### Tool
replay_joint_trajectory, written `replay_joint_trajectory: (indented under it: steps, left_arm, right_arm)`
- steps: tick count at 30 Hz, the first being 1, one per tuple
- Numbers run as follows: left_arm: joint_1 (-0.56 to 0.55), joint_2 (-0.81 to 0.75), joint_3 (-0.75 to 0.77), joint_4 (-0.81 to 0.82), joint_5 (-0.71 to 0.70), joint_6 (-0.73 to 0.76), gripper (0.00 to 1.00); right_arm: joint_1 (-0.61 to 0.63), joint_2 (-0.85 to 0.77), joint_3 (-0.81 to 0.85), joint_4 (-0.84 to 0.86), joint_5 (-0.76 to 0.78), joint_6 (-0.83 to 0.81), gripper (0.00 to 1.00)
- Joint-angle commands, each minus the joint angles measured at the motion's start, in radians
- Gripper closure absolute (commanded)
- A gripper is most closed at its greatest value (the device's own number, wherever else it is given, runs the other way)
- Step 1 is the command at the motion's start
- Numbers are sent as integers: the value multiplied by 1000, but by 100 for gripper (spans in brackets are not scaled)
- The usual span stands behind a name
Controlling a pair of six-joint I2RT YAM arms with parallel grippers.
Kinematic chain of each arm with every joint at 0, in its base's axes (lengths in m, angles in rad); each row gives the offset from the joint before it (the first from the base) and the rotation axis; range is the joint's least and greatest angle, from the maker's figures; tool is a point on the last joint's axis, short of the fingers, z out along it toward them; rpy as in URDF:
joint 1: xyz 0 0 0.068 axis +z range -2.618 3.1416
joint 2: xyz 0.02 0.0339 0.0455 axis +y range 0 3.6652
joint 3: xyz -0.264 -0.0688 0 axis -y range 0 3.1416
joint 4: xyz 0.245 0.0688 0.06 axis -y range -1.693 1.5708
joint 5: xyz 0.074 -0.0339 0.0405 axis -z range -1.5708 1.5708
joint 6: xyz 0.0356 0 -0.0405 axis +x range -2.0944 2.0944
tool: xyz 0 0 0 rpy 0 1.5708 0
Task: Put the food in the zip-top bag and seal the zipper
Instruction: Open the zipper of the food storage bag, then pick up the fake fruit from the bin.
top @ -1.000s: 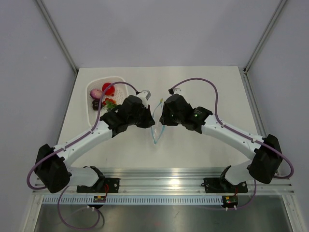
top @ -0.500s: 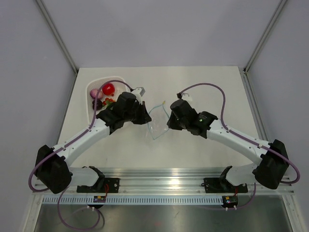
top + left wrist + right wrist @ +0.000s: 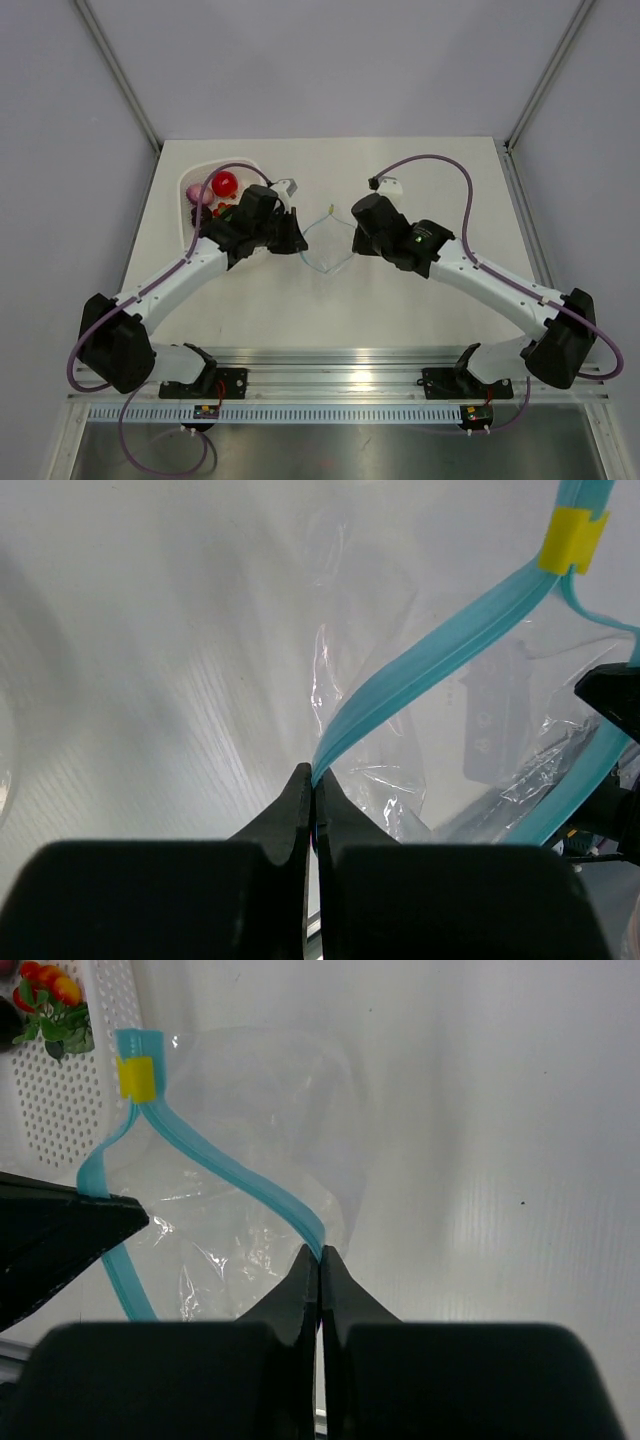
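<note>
The clear zip-top bag (image 3: 325, 245) hangs between my two grippers at mid-table, its mouth spread open. My left gripper (image 3: 313, 773) is shut on one side of the light blue zipper (image 3: 430, 660). My right gripper (image 3: 320, 1250) is shut on the other side of the zipper (image 3: 230, 1175). A yellow slider (image 3: 133, 1076) sits at the strip's far end. The food lies in the white basket (image 3: 195, 180) at the far left: a red piece (image 3: 224, 183), a pink piece (image 3: 201, 194) and a green leafy piece (image 3: 45, 1025). The bag looks empty.
The left arm's wrist (image 3: 255, 220) lies right beside the basket. Purple cables (image 3: 430, 165) arc over both arms. Grey walls and metal posts (image 3: 120, 75) bound the table; a rail (image 3: 340, 385) runs along the near edge.
Both grippers have moved apart and toward the far side, pulling the bag's mouth from a narrow vertical slit into a wide open shape.
</note>
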Motion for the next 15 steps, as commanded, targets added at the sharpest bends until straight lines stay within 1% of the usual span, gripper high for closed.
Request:
replay_joint_trajectory:
  steps: [1, 3, 4, 6, 7, 8, 9, 11, 13, 15]
  left_arm:
    - [5, 29, 54, -10, 33, 42, 100]
    - [5, 33, 54, 17, 55, 40, 99]
    - [5, 35, 61, 20, 55, 43, 84]
    - [11, 44, 80, 5, 55, 57, 61]
    - [22, 46, 104, -2, 61, 62, 42]
    - [29, 47, 113, -16, 64, 66, 33]
    - [37, 49, 127, -25, 63, 72, 27]
    - [72, 50, 159, -53, 63, 78, 24]
    - [107, 53, 175, -68, 78, 83, 24]
    - [166, 53, 195, -82, 99, 89, 24]
  right_arm:
    - [0, 34, 75, -20, 43, -53, 100]
    - [-3, 71, 127, -46, 38, -67, 100]
    - [-7, 88, 149, -78, 32, -79, 100]
    - [-10, 137, 218, -118, 28, -90, 100]
    - [-12, 170, 259, -158, 18, -102, 100]
    - [-10, 186, 276, -175, 18, -103, 100]
    - [-12, 201, 291, -190, 15, -107, 100]
    - [-13, 236, 324, -215, 12, -116, 100]
    - [-12, 255, 336, -224, 9, -122, 100]
    - [-12, 289, 365, -236, 11, -126, 100]
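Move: The left hand still pinches the left lip of the bag and the right hand the right lip. The middle of the bag's mouth lies roughly 7 cm to the left hand's right, level with it, and some 7 cm to the right hand's left, level with it. From the left hand, the yellow tab stands about 9 cm ahead and 7 cm right, slightly lower; the basket lies about 10 cm ahead, 19 cm left and 10 cm below. Left fingers open, freeing their lip, then lift forward and up about 5 cm; right keeps pinching, moving forward-left. ##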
